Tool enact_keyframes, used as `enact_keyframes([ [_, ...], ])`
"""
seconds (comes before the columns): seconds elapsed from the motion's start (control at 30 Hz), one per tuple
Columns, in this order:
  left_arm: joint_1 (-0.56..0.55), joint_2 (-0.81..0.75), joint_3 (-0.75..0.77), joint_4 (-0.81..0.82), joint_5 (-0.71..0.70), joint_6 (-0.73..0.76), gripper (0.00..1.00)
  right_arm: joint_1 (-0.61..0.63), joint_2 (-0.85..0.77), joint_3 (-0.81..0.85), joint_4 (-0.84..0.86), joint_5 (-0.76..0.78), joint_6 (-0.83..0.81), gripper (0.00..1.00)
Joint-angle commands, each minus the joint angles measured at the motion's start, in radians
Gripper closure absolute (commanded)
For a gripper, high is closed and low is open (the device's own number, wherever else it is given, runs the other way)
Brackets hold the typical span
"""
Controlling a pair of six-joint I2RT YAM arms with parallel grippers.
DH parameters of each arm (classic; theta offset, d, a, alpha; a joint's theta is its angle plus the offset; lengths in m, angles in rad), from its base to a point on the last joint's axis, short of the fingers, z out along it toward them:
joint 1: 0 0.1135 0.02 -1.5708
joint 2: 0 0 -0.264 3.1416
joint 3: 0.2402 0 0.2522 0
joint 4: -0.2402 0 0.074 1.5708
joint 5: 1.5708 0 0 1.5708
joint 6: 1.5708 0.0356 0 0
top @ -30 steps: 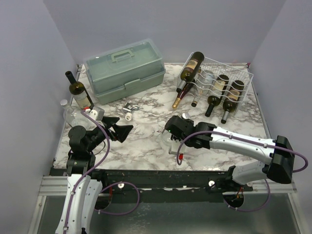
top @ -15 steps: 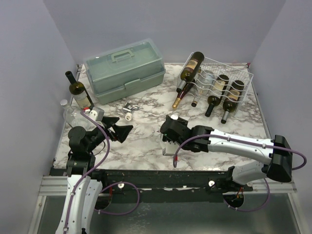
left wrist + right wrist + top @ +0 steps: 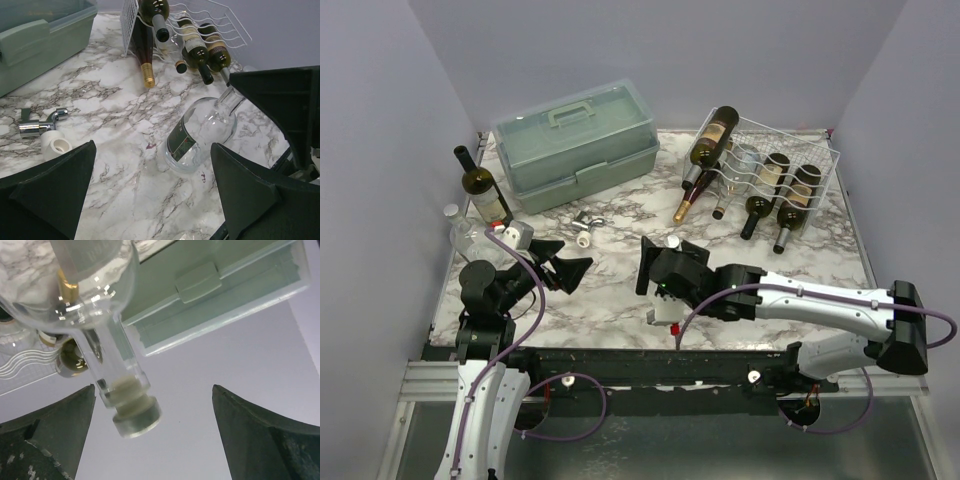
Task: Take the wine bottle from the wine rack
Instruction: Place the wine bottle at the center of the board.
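Note:
The white wire wine rack [image 3: 798,165] stands at the back right with several dark wine bottles [image 3: 768,190] lying in it, also in the left wrist view [image 3: 192,42]. A gold-capped bottle [image 3: 692,198] leans at its left end. On the marble in front stands a clear glass bottle [image 3: 200,132] with a dark label, largely hidden under the right arm in the top view. Its stoppered neck [image 3: 125,390] sits between the fingers of my right gripper [image 3: 153,387], which is open and clear of it. My left gripper [image 3: 565,270] is open and empty at the near left.
A grey-green toolbox [image 3: 575,140] fills the back left. A dark upright bottle [image 3: 483,188] and a small clear one [image 3: 455,228] stand by the left wall. A chrome fitting with a white cap [image 3: 42,132] lies mid-table. Walls close in on three sides.
My right gripper has opened and let go of the clear bottle's neck, and the arm has shifted left and up. The left arm has not moved.

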Motion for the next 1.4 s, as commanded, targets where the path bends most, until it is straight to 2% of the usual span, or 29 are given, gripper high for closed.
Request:
enact_keyframes([
  [0.0,-0.002,-0.012,0.009,-0.012,-0.012,0.012,0.01,0.036,-0.085,0.02,-0.001,-0.009,-0.077,0.0],
  [0.2,-0.002,0.004,0.008,-0.002,0.022,-0.002,0.01,0.055,-0.176,0.044,-0.09,-0.034,-0.001,0.0],
  [0.33,-0.002,0.034,0.012,0.013,0.066,-0.029,0.01,0.055,-0.209,0.108,-0.21,-0.087,0.198,0.0],
  [0.53,-0.002,0.061,0.007,0.036,0.097,-0.041,0.01,0.054,-0.279,0.127,-0.262,-0.189,0.461,0.0],
  [0.67,-0.003,0.079,0.007,0.042,0.113,-0.042,0.01,0.013,-0.338,0.093,-0.208,-0.272,0.615,0.0],
  [0.83,-0.007,0.106,0.011,0.059,0.136,-0.071,0.01,-0.042,-0.393,0.01,0.053,-0.286,0.886,0.0],
  [1.0,-0.026,0.139,0.023,0.063,0.144,-0.102,0.01,-0.163,-0.356,0.05,0.068,-0.319,1.202,0.0],
  [1.2,-0.122,0.149,0.029,0.068,0.078,-0.128,0.01,-0.421,-0.22,0.185,0.006,-0.346,1.678,0.0],
  [1.37,-0.199,0.119,0.019,0.069,0.007,-0.132,0.02,-0.589,-0.174,0.156,0.032,-0.253,1.986,0.0],
])
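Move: The right hand is open at the neck of the clear bottle, whose middle is about 3 cm ahead and 11 below. For that hand the rack's top wine bottle lies some 37 cm ahead, 13 right and 8 lower; the gold-necked bottle is about 34 ahead, 10 right and 19 below. From the left hand the clear bottle is about 5 cm ahead, 20 right and 12 below, the tap fittings 25 ahead, 2 left and 22 below. Up and back first, the right hand clears the clear bottle's cap with fingers wide open, rising about 8 cm; it then swings right and finally forward towards the rack, the wrist rolling well over 90 degrees and turning clockwise. The open left hand later eases about 4 cm right towards the clear bottle, sinking slightly and tipping down some 10 degrees. ##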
